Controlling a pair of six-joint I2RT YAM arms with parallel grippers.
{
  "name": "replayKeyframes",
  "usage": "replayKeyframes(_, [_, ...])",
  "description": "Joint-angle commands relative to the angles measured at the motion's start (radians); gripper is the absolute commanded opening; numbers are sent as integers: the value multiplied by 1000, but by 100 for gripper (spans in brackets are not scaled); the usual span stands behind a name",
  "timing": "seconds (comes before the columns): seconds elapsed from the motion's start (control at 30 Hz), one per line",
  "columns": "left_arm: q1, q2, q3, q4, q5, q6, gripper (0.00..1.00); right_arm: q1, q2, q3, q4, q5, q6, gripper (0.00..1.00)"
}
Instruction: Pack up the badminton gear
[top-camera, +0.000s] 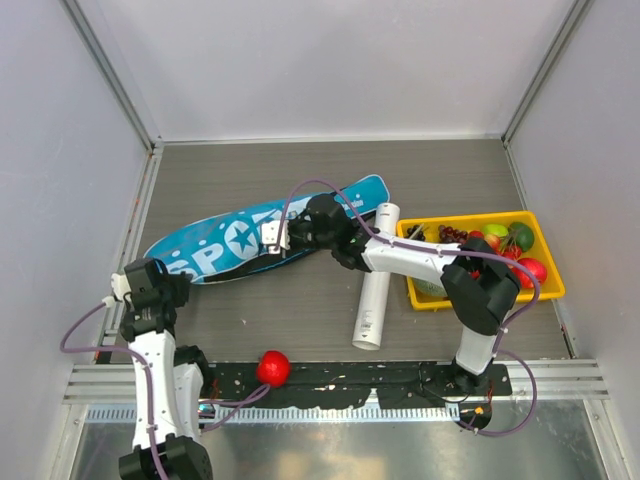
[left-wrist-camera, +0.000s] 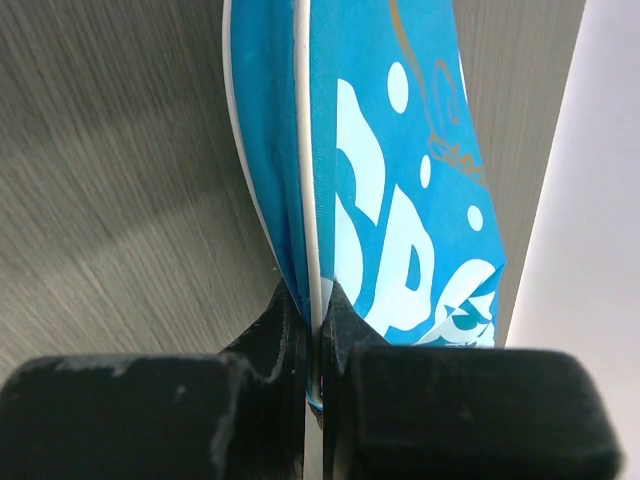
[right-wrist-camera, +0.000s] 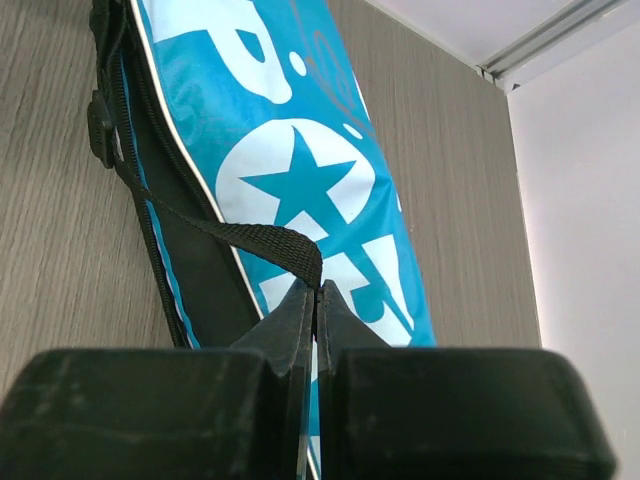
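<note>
The blue "SPORT" racket bag (top-camera: 240, 238) lies slantwise across the middle of the table, wide end at the left. My left gripper (top-camera: 178, 282) is shut on the white-piped edge of that wide end (left-wrist-camera: 315, 300), with blue fabric on both sides of the jaws. At the bag's middle my right gripper (top-camera: 278, 240) is shut on the bag's black webbing strap (right-wrist-camera: 255, 238), which rises in a loop to the fingertips. The long white tube (top-camera: 375, 278) lies on the table right of the bag, under the right forearm.
A yellow tray (top-camera: 480, 295) of fruit stands at the right. A small red ball (top-camera: 273, 368) rests by the near rail between the arm bases. White walls close in the back and both sides.
</note>
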Motion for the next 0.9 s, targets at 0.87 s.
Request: replayKeyframes(0.87, [-6,-38,-263,1028,365,270,0,16,151,99,758,191,520,5])
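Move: The left hand already pinches the near edge of the badminton bag by its wide end; the bag's middle lies about 18 cm to its right, 11 cm ahead and some 5 cm lower. The right hand already holds the bag's black strap, with that middle roughly 4 cm ahead and 12 cm below. From the right hand, the white tube lies about 25 cm right and 6 cm back, and the red ball 27 cm back and 2 cm right. Both hands keep their pinch, the left on the bag's edge and the right on its strap, and sweep the bag forward and up together. The left goes about 5 cm out and 4 cm up, fingers tipping up and turning clockwise; the right dwells briefly, then goes some 8 cm forward and 4 cm up, swinging its fingers upward and clockwise by about 20 degrees each. ##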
